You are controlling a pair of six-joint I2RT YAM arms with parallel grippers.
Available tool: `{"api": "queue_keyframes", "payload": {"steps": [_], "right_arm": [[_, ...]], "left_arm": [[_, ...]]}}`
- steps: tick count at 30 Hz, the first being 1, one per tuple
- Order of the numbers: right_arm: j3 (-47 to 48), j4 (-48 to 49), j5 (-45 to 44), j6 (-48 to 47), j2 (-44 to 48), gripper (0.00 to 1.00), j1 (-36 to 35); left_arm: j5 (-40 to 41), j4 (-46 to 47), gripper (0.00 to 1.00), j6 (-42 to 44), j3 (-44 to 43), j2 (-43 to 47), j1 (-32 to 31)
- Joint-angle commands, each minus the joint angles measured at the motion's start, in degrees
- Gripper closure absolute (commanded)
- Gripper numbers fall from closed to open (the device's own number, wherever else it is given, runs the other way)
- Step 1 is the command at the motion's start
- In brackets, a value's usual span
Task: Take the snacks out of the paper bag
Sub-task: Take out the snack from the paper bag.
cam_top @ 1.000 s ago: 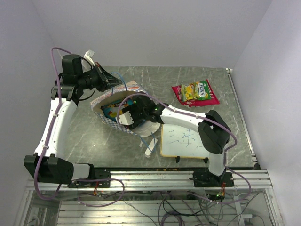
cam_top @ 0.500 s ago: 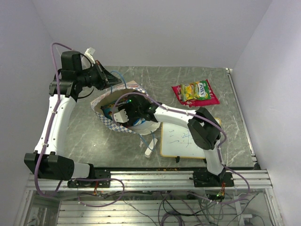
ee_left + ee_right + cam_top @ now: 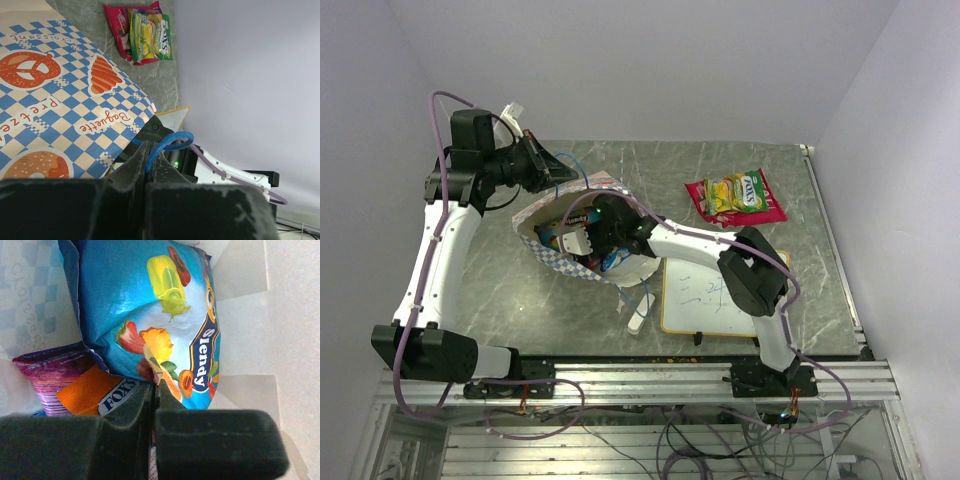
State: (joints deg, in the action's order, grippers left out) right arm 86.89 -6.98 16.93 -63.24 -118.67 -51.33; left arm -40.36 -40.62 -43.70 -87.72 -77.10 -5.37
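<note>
The paper bag [image 3: 552,215] lies on its side, mouth held up, and its checkered side fills the left wrist view [image 3: 65,100]. My left gripper [image 3: 552,168] is shut on the bag's blue cord handle [image 3: 167,142], which is pinched between the fingers [image 3: 135,167]. My right gripper [image 3: 582,240] is inside the bag, shut on the lower edge of a blue snack packet [image 3: 150,310]. An orange packet [image 3: 90,392] and a purple packet [image 3: 50,372] lie beside it in the bag. A pink-red packet [image 3: 700,195] and a yellow-green packet [image 3: 738,190] lie on the table to the right.
A framed whiteboard [image 3: 710,295] lies at the front right of the bag, under the right arm. A white eraser block [image 3: 638,318] lies at its left edge. The table's walls stand close at the back and on both sides.
My right gripper has reached deeper into the bag, up and to the left. My left gripper has shifted slightly with the handle and now holds still.
</note>
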Motion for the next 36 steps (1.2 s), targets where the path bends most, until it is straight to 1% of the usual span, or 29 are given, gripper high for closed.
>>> {"api": "queue_keyframes", "payload": {"steps": [1, 5, 11, 19, 26, 36], "right_arm": [[0.7, 3.4, 2.9, 4.1, 5.6, 1.00, 0.7], [-0.9, 3.5, 4.2, 6.2, 9.1, 1.00, 0.9], [-3.1, 0.1, 5.3, 9.6, 16.0, 1.00, 1.0], [-7.2, -2.1, 6.2, 14.1, 23.1, 1.00, 0.9], [-6.5, -3.9, 6.6, 17.4, 26.9, 1.00, 0.8], [-3.3, -7.2, 7.1, 19.5, 34.5, 1.00, 0.8]], "left_arm": [[0.2, 0.0, 0.93, 0.6, -1.3, 0.6, -0.4], [1.1, 0.4, 0.93, 0.0, -0.1, 1.3, -0.1], [2.1, -0.4, 0.93, -0.1, 0.4, 1.8, 1.3], [2.9, 2.4, 0.93, -2.9, 3.4, 3.5, 2.7], [5.3, 1.6, 0.93, -3.6, 4.1, 3.8, 4.0], [5.9, 1.9, 0.93, -4.1, 4.9, 2.8, 4.5]]}}
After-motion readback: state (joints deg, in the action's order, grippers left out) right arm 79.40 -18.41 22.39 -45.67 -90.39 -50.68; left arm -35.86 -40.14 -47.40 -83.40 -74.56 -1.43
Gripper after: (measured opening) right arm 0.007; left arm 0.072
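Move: The right hand is inside the paper bag, already pinching the blue Slendy snack, with the bag's middle roughly at the fingers. The snack pile it is bound for lies about 36 cm to the right and 8 cm farther out, some 8 cm lower. The whiteboard lies about 33 cm right and 14 cm back, the white eraser 14 cm right and 18 cm back. From the left hand, the blue snack is some 28 cm below, about 3 cm to the left. Still pinching the blue snack by its wrapper, the right hand hauls it up about 15 cm towards the bag's mouth, drawing back and to the right by 6 to 7 cm each, with a pause in the climb midway and the fingers tilting less steeply down. The left hand keeps the blue handle, easing about 3 cm left and slightly down, turning some 10 degrees counter-clockwise. ##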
